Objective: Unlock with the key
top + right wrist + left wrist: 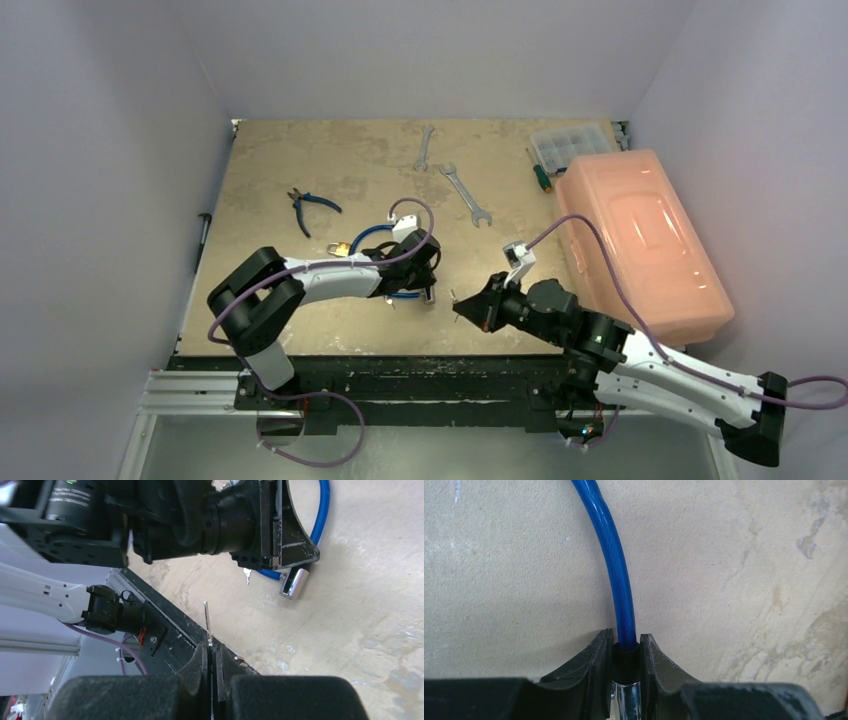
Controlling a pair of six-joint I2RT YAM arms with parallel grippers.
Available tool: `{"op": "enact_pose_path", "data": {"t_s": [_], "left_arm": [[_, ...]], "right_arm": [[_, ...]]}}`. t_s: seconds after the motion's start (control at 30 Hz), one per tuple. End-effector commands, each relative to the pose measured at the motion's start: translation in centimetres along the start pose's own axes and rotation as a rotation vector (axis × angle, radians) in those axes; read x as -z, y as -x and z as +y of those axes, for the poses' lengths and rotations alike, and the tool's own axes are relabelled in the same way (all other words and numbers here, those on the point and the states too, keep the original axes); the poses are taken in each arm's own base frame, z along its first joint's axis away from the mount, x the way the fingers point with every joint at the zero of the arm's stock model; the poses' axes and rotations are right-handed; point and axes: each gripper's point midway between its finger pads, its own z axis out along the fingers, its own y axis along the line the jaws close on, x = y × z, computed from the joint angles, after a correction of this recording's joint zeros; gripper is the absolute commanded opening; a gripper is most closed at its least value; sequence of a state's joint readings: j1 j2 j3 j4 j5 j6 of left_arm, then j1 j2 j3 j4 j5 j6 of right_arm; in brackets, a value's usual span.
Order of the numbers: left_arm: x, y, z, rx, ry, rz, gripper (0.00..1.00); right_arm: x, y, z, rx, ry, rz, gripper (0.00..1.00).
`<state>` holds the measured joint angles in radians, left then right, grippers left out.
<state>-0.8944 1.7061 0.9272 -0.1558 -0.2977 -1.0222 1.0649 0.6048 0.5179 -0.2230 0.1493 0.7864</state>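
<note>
The key (206, 620) is a thin silvery blade sticking out of my right gripper (211, 647), which is shut on it; it also shows as a tiny sliver (455, 297) at the right gripper (464, 308) near the table's front edge. My left gripper (626, 641) is shut on the black collar of a blue cable (610, 550), with a chrome cylinder (628, 700) between its fingers. In the right wrist view that chrome cylinder (295, 582) pokes out below the left gripper's fingers (285, 535), a short way beyond the key's tip. The left gripper (425, 288) sits just left of the right one.
A small brass padlock (340, 248) lies behind the left arm. Blue-handled pliers (310, 208), two wrenches (465, 195) (424, 146) and a green screwdriver (540, 176) lie further back. An orange plastic box (640, 240) and a clear organiser (570, 145) stand at the right. The black front rail (165, 615) runs close under the key.
</note>
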Motion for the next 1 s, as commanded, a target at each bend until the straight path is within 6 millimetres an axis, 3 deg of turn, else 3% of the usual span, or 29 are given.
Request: {"op": "enact_pose_path", "data": {"t_s": [0.0, 0.27, 0.43, 0.97], "left_arm": [[2.2, 2.9, -3.2, 0.073, -0.159, -0.076, 0.00], [3.9, 4.8, -3.8, 0.137, -0.245, -0.111, 0.00], [4.7, 5.1, -4.1, 0.180, -0.295, -0.114, 0.00], [4.6, 5.6, -3.9, 0.235, -0.337, -0.114, 0.00]], "right_arm": [[-1.1, 0.2, 2.6, -0.048, 0.148, -0.021, 0.00], [-3.6, 0.3, 1.1, -0.077, 0.172, 0.000, 0.00], [-5.1, -0.7, 0.1, -0.110, 0.164, 0.026, 0.00], [-7.6, -3.2, -3.4, -0.210, 0.121, 0.057, 0.00]]}}
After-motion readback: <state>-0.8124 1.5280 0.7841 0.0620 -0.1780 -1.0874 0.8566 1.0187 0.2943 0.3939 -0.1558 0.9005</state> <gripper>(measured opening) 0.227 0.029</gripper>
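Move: The right hand holds the key high above the table. The middle of the lock barrel lies about 10 cm ahead of that hand, 5 cm to its left and 17 cm below, with the spare key on the table 10 cm ahead, 14 cm left and 21 cm below. From the left hand, gripping the barrel's black collar, the held key is some 13 cm back, 5 cm right and 17 cm higher. The blue cable loop's centre is 7 cm ahead, 9 cm left and 4 cm below. Still pinching the barrel's black collar, the left hand lifts it about 5 cm and rolls its own right side up some 15 degrees. The right hand keeps its grip on the key and sinks about 8 cm towards the barrel, shifting 3 to 4 cm left and, from early on, as far forward, its fingers tipping down a little; key and barrel don't yet touch. ##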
